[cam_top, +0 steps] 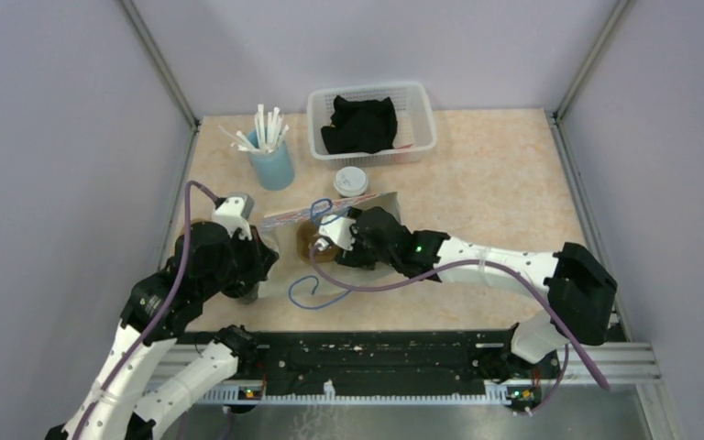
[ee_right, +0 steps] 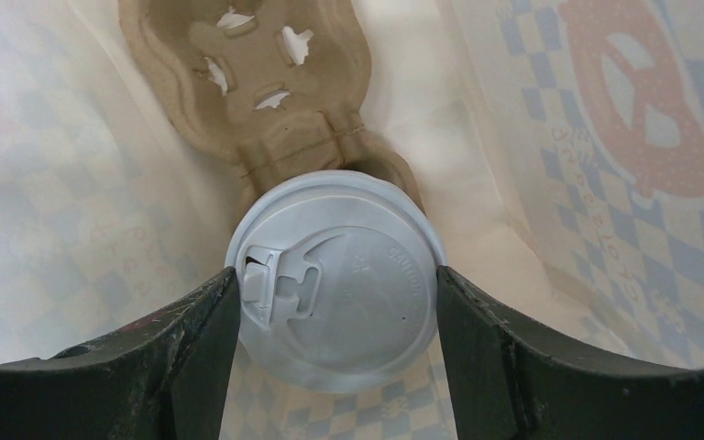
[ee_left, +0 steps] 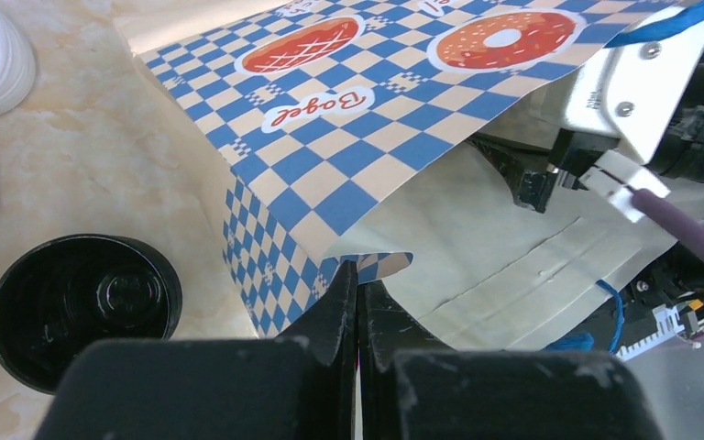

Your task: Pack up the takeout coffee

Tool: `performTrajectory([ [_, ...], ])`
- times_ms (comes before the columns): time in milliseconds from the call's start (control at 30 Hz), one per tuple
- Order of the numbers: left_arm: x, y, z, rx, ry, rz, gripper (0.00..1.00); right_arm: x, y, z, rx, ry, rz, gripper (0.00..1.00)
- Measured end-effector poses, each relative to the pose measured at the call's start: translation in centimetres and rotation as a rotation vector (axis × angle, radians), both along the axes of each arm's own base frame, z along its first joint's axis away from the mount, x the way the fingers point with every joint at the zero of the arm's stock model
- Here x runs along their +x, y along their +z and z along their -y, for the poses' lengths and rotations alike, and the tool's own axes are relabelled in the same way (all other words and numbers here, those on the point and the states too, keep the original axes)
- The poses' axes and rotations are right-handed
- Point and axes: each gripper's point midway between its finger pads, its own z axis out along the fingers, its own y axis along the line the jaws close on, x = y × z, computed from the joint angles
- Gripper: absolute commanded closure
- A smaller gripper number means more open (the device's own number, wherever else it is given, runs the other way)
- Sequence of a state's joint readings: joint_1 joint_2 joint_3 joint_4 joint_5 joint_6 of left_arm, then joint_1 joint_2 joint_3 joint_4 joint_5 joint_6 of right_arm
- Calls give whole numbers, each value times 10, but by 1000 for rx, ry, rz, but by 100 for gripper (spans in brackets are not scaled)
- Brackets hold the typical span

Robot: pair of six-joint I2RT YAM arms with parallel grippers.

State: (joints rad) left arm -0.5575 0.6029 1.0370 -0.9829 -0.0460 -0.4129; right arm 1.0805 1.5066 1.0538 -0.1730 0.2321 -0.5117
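A takeout coffee cup with a pale grey lid (ee_right: 335, 280) stands in one pocket of the brown pulp carrier (ee_right: 257, 82), deep inside the blue-checked paper bag (ee_left: 376, 110). My right gripper (ee_right: 337, 302) reaches into the bag, its fingers (ee_right: 206, 330) pressed against both sides of the lid. My left gripper (ee_left: 357, 284) is shut on the bag's upper rim, holding the mouth open. In the top view the bag (cam_top: 380, 202) stands upright mid-table with both grippers at it. A second white-lidded cup (cam_top: 351, 180) stands behind the bag.
An all-black cup (ee_left: 82, 307) stands just left of my left gripper. A blue cup of straws (cam_top: 270, 160) and a white basket (cam_top: 419, 110) holding black cloth sit at the back. The bag's blue cord handles stick out from its rim.
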Motion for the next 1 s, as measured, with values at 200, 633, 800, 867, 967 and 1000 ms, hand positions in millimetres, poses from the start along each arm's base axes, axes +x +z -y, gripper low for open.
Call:
performTrajectory([
  [200, 3, 18, 1, 24, 2, -33, 100, 3, -11, -4, 3, 8, -39, 42],
  [633, -1, 31, 11, 66, -47, -162, 100, -25, -10, -17, -11, 47, -273, 42],
  [800, -6, 28, 15, 65, -62, -220, 100, -44, -16, -9, -62, 67, -377, 41],
  [867, -5, 24, 13, 80, -38, -259, 100, -50, -21, -6, -91, 74, -411, 41],
  [967, 0, 20, 7, 112, 22, -295, 100, -56, -26, -2, -126, 82, -451, 41],
  [1000, 3, 19, 5, 123, 45, -300, 100, -57, -28, -2, -133, 83, -459, 41],
])
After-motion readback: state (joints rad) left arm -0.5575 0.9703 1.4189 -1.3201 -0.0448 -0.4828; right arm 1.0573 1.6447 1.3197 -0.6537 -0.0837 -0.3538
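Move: The coffee cup gripped in the right hand sits over the carrier's right well, whose middle is about 5 cm below that hand; the empty well lies some 8 cm left and 2 cm farther out. The other lidded cup stands about 16 cm ahead and 2 cm right. From the left hand, pinching the bag rim, the carrier's right well is roughly 10 cm ahead, 12 cm right and 15 cm down; the black cup is 11 cm left, 2 cm ahead. The bag with the lidded cup in it is swung upright: the right hand, still gripping the cup inside, eases a little down and left, then draws about 6 cm back towards the robot while sinking 3 cm and tipping its fingers some 25 degrees steeper. The left hand keeps the rim pinched, lifts it about 3 cm, then settles slightly as it tips nose-down. ##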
